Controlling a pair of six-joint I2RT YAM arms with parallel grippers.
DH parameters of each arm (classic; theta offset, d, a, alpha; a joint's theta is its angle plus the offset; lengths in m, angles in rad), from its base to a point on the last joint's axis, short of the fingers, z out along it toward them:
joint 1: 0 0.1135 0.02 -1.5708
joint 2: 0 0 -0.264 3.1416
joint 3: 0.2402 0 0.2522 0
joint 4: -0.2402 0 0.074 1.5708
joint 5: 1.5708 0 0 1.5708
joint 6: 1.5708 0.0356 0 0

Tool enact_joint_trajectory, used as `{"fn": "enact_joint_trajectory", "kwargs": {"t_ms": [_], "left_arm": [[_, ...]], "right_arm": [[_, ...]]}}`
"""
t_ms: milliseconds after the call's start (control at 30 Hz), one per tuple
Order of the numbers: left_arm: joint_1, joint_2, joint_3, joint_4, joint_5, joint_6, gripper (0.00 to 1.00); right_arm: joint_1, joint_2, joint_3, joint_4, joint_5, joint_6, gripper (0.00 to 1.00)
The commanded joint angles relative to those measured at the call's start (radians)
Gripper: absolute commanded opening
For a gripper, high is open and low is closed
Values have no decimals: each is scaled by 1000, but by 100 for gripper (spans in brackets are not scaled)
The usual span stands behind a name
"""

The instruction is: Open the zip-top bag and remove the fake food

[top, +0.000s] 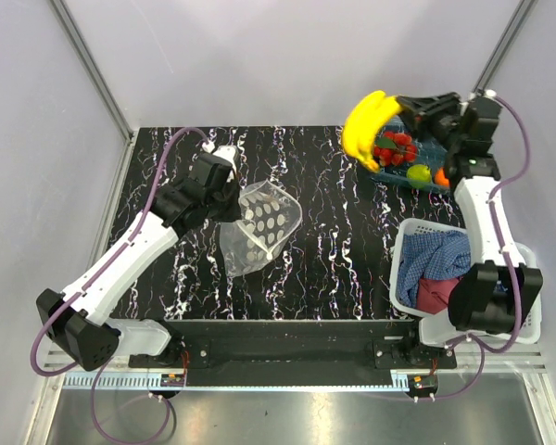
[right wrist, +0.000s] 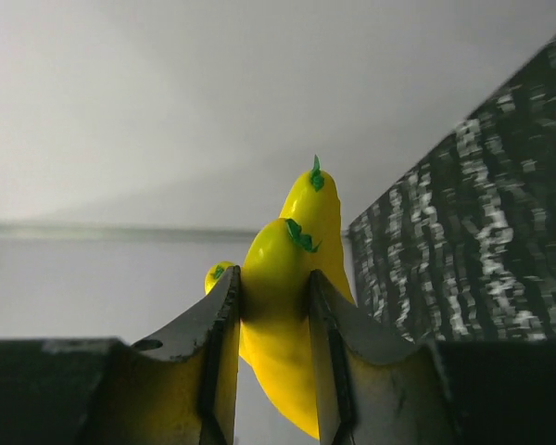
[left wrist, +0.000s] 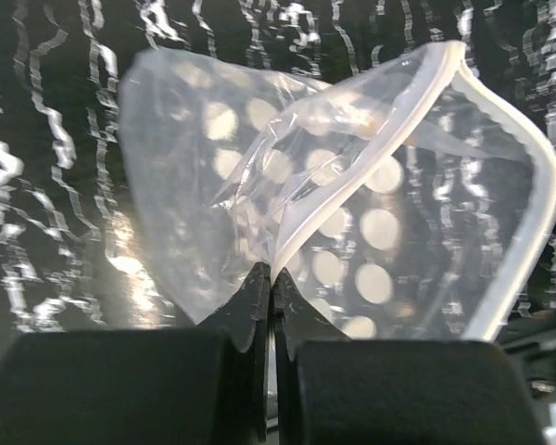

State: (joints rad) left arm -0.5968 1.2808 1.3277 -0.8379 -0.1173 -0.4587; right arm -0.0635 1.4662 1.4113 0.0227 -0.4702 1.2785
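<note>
The clear zip-top bag [top: 259, 227], dotted with pale rounds, hangs open-mouthed at the table's left centre. My left gripper [top: 230, 206] is shut on its zip edge [left wrist: 296, 232], the white strip [left wrist: 528, 148] curving wide to the right. High at the back right, my right gripper [top: 397, 107] is shut on a yellow banana bunch [top: 367, 128] held in the air; between the fingers [right wrist: 222, 320] the bananas [right wrist: 287, 306] point up with green tips. A red berry cluster [top: 395, 146], a green round fruit [top: 419, 172] and an orange [top: 442, 175] lie in the teal tray [top: 417, 183].
A white slatted basket [top: 403, 243] with blue and red cloths [top: 434, 269] stands at the right, beside the right arm's base. The black marbled table [top: 334, 241] is walled by pale panels behind and at the sides.
</note>
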Motion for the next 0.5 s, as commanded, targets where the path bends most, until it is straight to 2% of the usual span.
{"fn": "enact_joint_trajectory", "kwargs": {"t_ms": [0, 233, 467], "left_arm": [[15, 8, 57, 5, -82, 144, 0], [17, 35, 38, 45, -117, 216, 0], [17, 71, 54, 69, -81, 241, 0]], "right_arm": [[-131, 78, 12, -125, -5, -76, 0], [-257, 333, 182, -181, -15, -125, 0], [-297, 508, 278, -288, 113, -136, 0]]}}
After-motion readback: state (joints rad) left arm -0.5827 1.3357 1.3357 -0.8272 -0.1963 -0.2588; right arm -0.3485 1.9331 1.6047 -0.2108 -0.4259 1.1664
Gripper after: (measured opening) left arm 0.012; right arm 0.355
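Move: The right hand already holds the bananas. The clear bin's middle lies some 9 cm ahead, 19 cm right and 36 cm below it; inside, the red fruit cluster is about 10 cm ahead and 11 right, the green fruit 5 ahead and 17 right, the orange 5 ahead and 24 right, all at bin depth. From the left hand, the bin is about 26 cm ahead, 50 right and 19 below. Still pinching the bananas, the right hand sweeps about 20 cm down, 17 right and 9 forward over the bin. ##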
